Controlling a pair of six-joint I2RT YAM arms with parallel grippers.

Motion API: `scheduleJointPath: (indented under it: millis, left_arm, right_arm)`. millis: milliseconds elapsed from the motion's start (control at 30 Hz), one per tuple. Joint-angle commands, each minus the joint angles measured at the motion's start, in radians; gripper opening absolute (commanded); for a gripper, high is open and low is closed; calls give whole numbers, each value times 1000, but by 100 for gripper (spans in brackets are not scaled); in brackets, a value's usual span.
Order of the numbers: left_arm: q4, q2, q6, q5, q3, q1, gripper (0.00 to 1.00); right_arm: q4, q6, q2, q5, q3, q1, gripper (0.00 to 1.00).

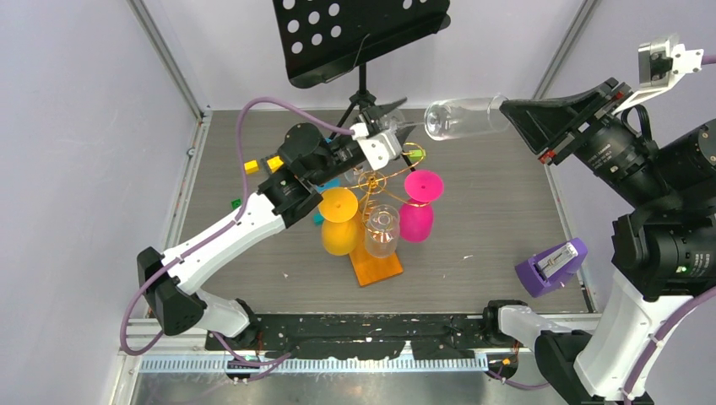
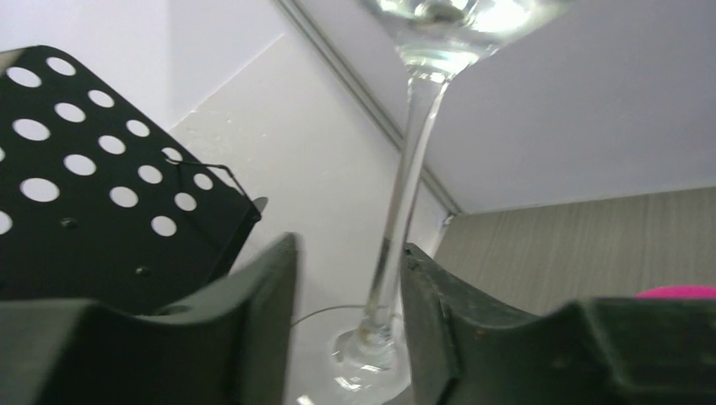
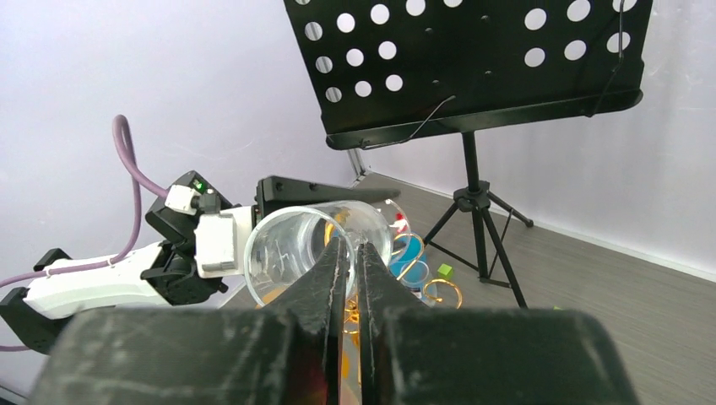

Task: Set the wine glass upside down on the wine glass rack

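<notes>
A clear wine glass (image 1: 460,118) hangs on its side in the air at the back of the table, bowl to the right. My right gripper (image 1: 509,110) is shut on the bowl's rim, one finger inside the wine glass (image 3: 287,245) and one outside, as the right gripper (image 3: 348,246) shows in its wrist view. My left gripper (image 1: 395,116) straddles the stem (image 2: 405,186). In the left wrist view the left gripper (image 2: 348,270) is open: the stem lies against the right finger, with a gap to the left one. The gold wire wine glass rack (image 1: 376,181) stands below on its orange base (image 1: 377,268).
A yellow glass (image 1: 339,221), a pink glass (image 1: 420,207) and a clear glass (image 1: 382,229) hang upside down on the rack. A black perforated music stand (image 1: 359,34) rises behind it. A purple object (image 1: 553,266) lies front right. Small coloured blocks (image 1: 253,164) sit at the left.
</notes>
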Motion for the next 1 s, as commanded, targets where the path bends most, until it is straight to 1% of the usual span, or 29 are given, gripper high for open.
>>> scheduleJointPath:
  millis: [0, 67, 167, 267, 433, 500, 633, 767, 900, 967]
  left_arm:
    - [78, -32, 40, -49, -35, -4, 40]
    - [86, -39, 44, -54, -48, -4, 32]
    - [83, -39, 52, -61, -59, -4, 27]
    - [81, -35, 53, -63, -59, -4, 26]
    - [74, -27, 49, -56, -43, -4, 26]
    - [60, -24, 54, -50, -32, -4, 24]
    - [7, -22, 82, -49, -6, -5, 0]
    - [-43, -28, 121, -57, 14, -5, 0]
    - [-47, -45, 155, -56, 7, -5, 0]
    - [-34, -57, 165, -56, 0, -5, 0]
  right_arm:
    - [116, 31, -27, -28, 15, 6, 5]
    - [116, 30, -30, -28, 15, 5, 5]
    - [121, 35, -34, -32, 15, 5, 5]
    - [132, 44, -40, -45, 12, 6, 5]
    - [189, 78, -54, -93, -25, 5, 5]
    - [213, 94, -60, -109, -43, 5, 5]
    - [286, 127, -81, -154, -99, 5, 5]
    - [379, 152, -117, -204, -177, 5, 5]
    - [426, 156, -138, -240, -221, 5, 5]
    - [429, 151, -145, -247, -232, 6, 12]
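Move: The clear wine glass, held near its rim by the right fingers, has its stem right at the left fingertips, about 1 cm to their right and 1 cm below. From the right hand the stem is roughly 13 cm left, 8 cm forward and 6 cm lower. The gold rack's hub is some 11 cm back from the left hand, 5 cm left and 15 cm below; the hanging pink glass is about 9 cm back, 5 cm right and 25 cm down. Close the left gripper from half open until it pinches the stem near the foot, sinking only about 1 cm and otherwise staying in place. Keep the right fingers on the rim, and ease the right hand back and to the left about 3 cm in all, turning it some 10 degrees counter-clockwise. ##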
